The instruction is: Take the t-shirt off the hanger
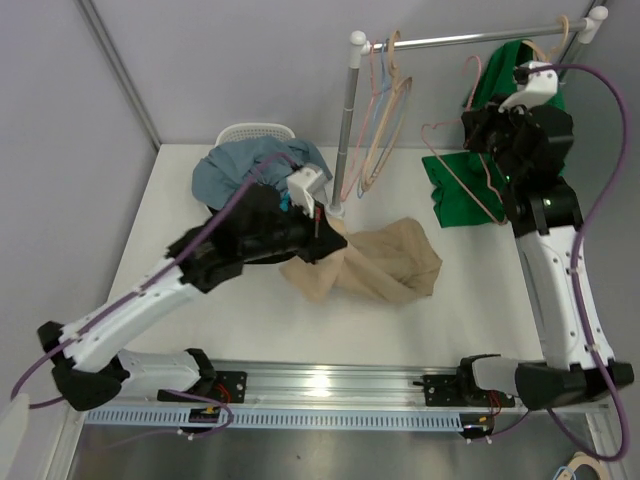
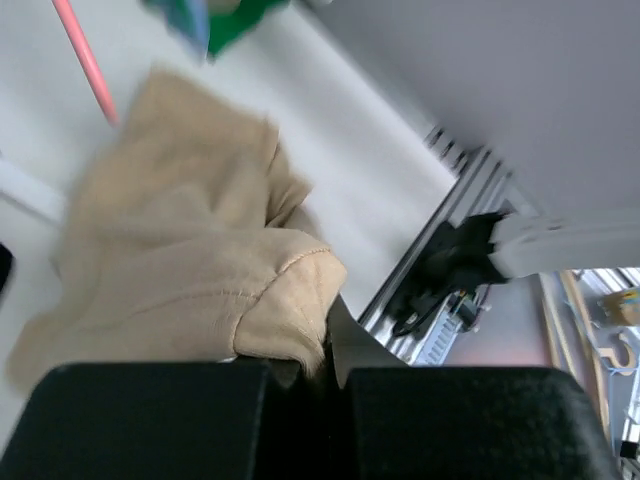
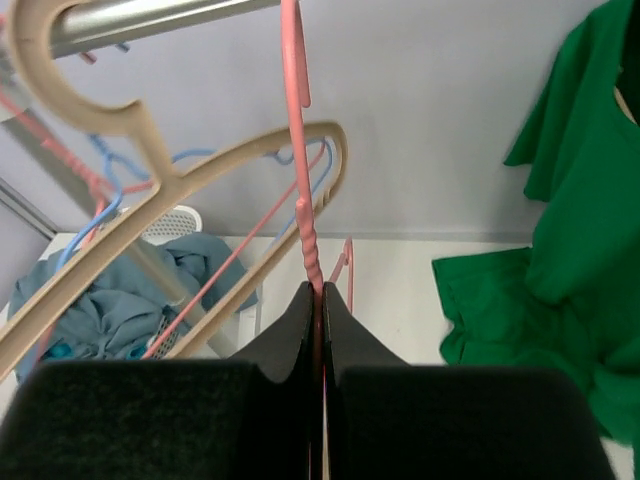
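Note:
A beige t-shirt (image 1: 375,262) is held up over the white table, off any hanger. My left gripper (image 1: 320,215) is shut on its near edge; the wrist view shows the fabric (image 2: 180,250) pinched between the jaws of that gripper (image 2: 335,365). My right gripper (image 1: 482,125) is raised by the rail and shut on the thin bar of a bare pink hanger (image 1: 455,165). The right wrist view shows the hanger (image 3: 300,180) running up from the closed jaws of the right gripper (image 3: 321,290).
A green t-shirt (image 1: 465,190) hangs from the rail (image 1: 460,40) at the right and drapes onto the table; it also shows in the right wrist view (image 3: 570,250). Empty beige, pink and blue hangers (image 1: 385,130) hang by the pole (image 1: 345,130). A white basket of blue-grey clothes (image 1: 245,165) stands at the back left.

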`<state>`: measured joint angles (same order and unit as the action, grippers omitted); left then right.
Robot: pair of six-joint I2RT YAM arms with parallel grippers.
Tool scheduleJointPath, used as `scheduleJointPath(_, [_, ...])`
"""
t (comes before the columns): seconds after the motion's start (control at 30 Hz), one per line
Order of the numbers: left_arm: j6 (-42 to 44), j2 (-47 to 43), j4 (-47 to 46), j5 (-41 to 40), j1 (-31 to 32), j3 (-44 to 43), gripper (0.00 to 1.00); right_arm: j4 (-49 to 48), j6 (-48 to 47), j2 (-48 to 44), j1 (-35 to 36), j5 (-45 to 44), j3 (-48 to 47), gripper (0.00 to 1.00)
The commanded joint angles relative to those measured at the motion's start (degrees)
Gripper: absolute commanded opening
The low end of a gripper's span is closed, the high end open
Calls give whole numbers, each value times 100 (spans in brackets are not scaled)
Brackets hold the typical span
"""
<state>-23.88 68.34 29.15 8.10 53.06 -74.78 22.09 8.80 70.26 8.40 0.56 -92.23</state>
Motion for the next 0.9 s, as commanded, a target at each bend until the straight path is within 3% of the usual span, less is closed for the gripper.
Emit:
scheduleJointPath(0.0, [524,21,1855,386,-76,-1115,1,-697,-229,600,-23,199,-908,0])
scheduleJointPath(0.17, [595,250,3454,-202,-155,-2696,1,-899,-308,1357,-23,190,-1780,0])
scheduleJointPath(0.27, [691,364,3904,-388,-523,-3706,1,-680,-335,1815,-40,164,-2369,0])
scheduleJointPath(0.43, [753,821,4213,-388,-1025,-5577,1,-714,-247,2097,-23,287,-2537,0])
scheduleJointPath(0.6, [692,1312,4011,-117,-1989,-6476,1,-697,-168,2431,-14,410,-2643,0])
scheduleJointPath(0.7, [551,1481,3801,42,-2779,-6471,1,-741,-150,2563,3,463,-2643,0])
scheduleJointPath(0.77, [455,1429,2960,200,-3116,-6120,1,-758,-150,2624,3,489,-2651,0])
scheduleJointPath(0.83, [419,1227,2004,576,-3477,-5111,1,-794,-115,2703,3,542,-2660,0])
scheduleJointPath(0.87, [437,1139,728,622,-3556,-4786,1,-776,-98,2712,21,585,-2660,0])
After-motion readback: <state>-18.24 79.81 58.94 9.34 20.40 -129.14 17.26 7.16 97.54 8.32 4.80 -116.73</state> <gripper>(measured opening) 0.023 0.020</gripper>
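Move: With the beige t-shirt in my left hand, the basket with its blue pile lies some 35 cm ahead, 19 cm left and 26 cm below; the rack's near post is about 30 cm ahead and 4 cm right. From my right hand, which holds the empty pink hanger, the rod spot is about 13 cm ahead, 3 cm left and 9 cm above. The wooden hanger is 9 cm ahead and 15 cm left, the green t-shirt 13 cm ahead and 12 cm right. I keep the beige t-shirt pinched and raise my left hand some 20 cm, swinging it about 17 cm left and finally forward, to bring it in line with the basket; the wrist turns some 30 degrees counter-clockwise and its fingers tip up. Meanwhile my right hand carries the pinched pink hanger forward about 13 cm to the rod, rising 6 cm, then sinking 5 to set the hook over it. ##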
